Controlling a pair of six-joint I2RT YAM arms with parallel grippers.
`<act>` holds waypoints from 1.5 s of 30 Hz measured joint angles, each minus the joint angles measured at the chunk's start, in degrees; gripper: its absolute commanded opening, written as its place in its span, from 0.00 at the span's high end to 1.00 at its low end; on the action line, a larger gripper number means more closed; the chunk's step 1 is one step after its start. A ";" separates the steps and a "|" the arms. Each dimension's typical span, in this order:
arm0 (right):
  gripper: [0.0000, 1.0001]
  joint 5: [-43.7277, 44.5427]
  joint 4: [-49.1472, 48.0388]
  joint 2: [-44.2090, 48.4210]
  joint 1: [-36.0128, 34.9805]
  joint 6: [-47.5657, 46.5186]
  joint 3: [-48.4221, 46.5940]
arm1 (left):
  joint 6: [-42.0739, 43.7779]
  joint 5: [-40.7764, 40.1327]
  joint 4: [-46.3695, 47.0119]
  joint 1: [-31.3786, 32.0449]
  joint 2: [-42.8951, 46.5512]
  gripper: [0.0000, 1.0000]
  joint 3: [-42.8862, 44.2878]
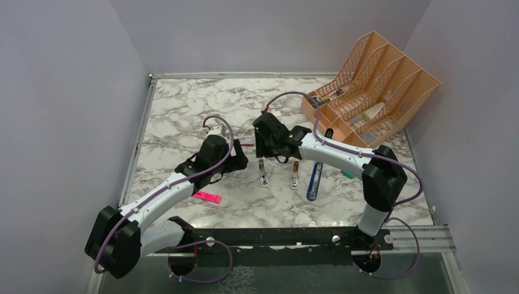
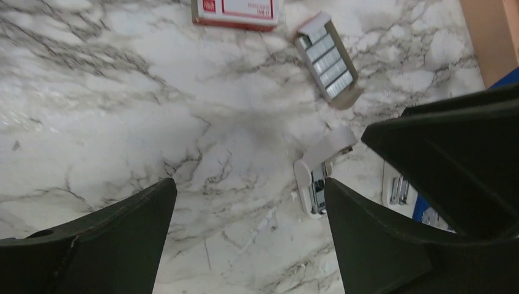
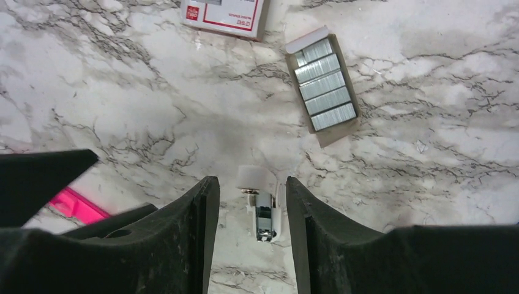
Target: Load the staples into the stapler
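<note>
The staples (image 3: 324, 86) are several grey-silver blocks lying in a row in an open cardboard tray, also in the left wrist view (image 2: 327, 58); the right arm hides them in the top view. A small white stapler (image 3: 263, 211) lies flipped open with its metal channel exposed, also seen in the other views (image 1: 262, 173) (image 2: 312, 184). My right gripper (image 3: 248, 184) is open, its fingers either side of the stapler and holding nothing. My left gripper (image 2: 248, 190) is wide open over bare marble just left of the stapler (image 1: 238, 160).
The red-and-white box (image 3: 223, 15) lies beyond the tray. A second white-and-metal stapler part (image 1: 294, 174) and a long blue object (image 1: 314, 179) lie right of the stapler. A pink highlighter (image 1: 207, 196) lies near the left arm. An orange file rack (image 1: 370, 86) stands back right.
</note>
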State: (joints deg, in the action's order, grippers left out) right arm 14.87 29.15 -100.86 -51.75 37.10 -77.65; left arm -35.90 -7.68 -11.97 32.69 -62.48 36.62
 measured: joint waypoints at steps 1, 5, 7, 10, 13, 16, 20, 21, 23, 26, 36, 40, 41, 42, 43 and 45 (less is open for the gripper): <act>0.51 -0.22 -0.13 -0.22 0.09 -0.24 -0.52 | -1.27 1.84 0.57 0.00 -0.02 0.14 -1.33; 0.51 -1.51 -0.94 -1.77 0.11 -1.29 -2.03 | -5.88 8.44 4.26 0.00 -0.59 0.24 -5.97; 0.51 -2.36 -1.07 -2.64 0.15 -1.84 -2.14 | -8.35 11.85 7.50 0.00 -1.42 0.32 -8.50; 0.51 -3.34 -1.01 -4.44 0.39 -2.64 -2.84 | -11.89 16.90 12.79 0.00 -3.72 0.43 -11.76; 0.53 -4.00 -0.96 -5.70 0.46 -3.15 -3.13 | -14.84 21.07 17.81 0.00 -7.28 0.50 -13.77; 0.54 -4.31 -0.81 -6.01 0.50 -3.52 -3.13 | -16.68 23.98 21.66 0.00 -10.27 0.54 -14.36; 0.56 -4.63 -0.81 -6.03 0.76 -3.74 -3.13 | -17.44 25.88 25.09 0.00 -13.44 0.59 -14.36; 0.56 -4.70 -0.81 -6.03 0.79 -3.76 -3.13 | -17.49 26.29 25.70 0.00 -14.21 0.60 -14.36; 0.56 -4.74 -0.81 -6.03 0.87 -3.78 -3.13 | -17.55 26.73 26.53 0.00 -15.39 0.62 -14.36; 0.57 -4.92 -0.81 -6.10 0.98 -4.04 -3.13 | -17.68 27.50 27.91 0.00 -17.00 0.64 -14.16; 0.56 -5.66 -0.83 -6.10 1.20 -5.22 -3.08 | -18.16 28.52 30.97 0.00 -20.57 0.71 -13.00; 0.56 -6.40 -0.83 -6.10 1.20 -5.70 -3.08 | -18.34 28.87 31.30 0.04 -22.49 0.79 -11.91; 0.56 -6.60 -0.83 -6.10 1.20 -5.75 -3.08 | -18.36 28.89 31.47 0.07 -22.91 0.81 -11.69; 0.56 -6.82 -0.83 -6.10 1.20 -5.81 -3.08 | -18.40 28.92 31.65 0.15 -23.34 0.82 -11.50; 0.56 -7.06 -0.83 -6.10 1.20 -5.92 -3.08 | -18.40 28.92 31.80 0.20 -23.65 0.83 -11.39; 0.56 -7.48 -0.83 -6.10 1.20 -6.19 -3.08 | -18.43 28.89 32.02 0.46 -24.02 0.85 -11.23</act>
State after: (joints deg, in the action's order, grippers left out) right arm 7.40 28.32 -106.96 -50.54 30.92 -80.73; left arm -54.33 21.21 20.05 33.15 -86.50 25.39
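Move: The white stapler with its lid raised lies about 10 cm to the left hand's right, 3 cm nearer the base and 9 cm below. From the right hand it is roughly 4 cm back, 1 cm left and 9 cm below. From the stapler, the open staple box lies about 8 cm farther out and 2 cm right, the red box 11 cm farther out and 6 cm left, and the second small stapler 10 cm right, level with it. The left fingertips come up against the left side of the white stapler's base, by its hinge, after sweeping down and right about 9 cm each way and some 5 cm back. The wrist swings the fingers round to the right by about 35 degrees as they close from wide to nearly shut. The right hand sinks some 2.5 cm and edges left over the raised lid, its half-open fingers either side of it, then hovers. ##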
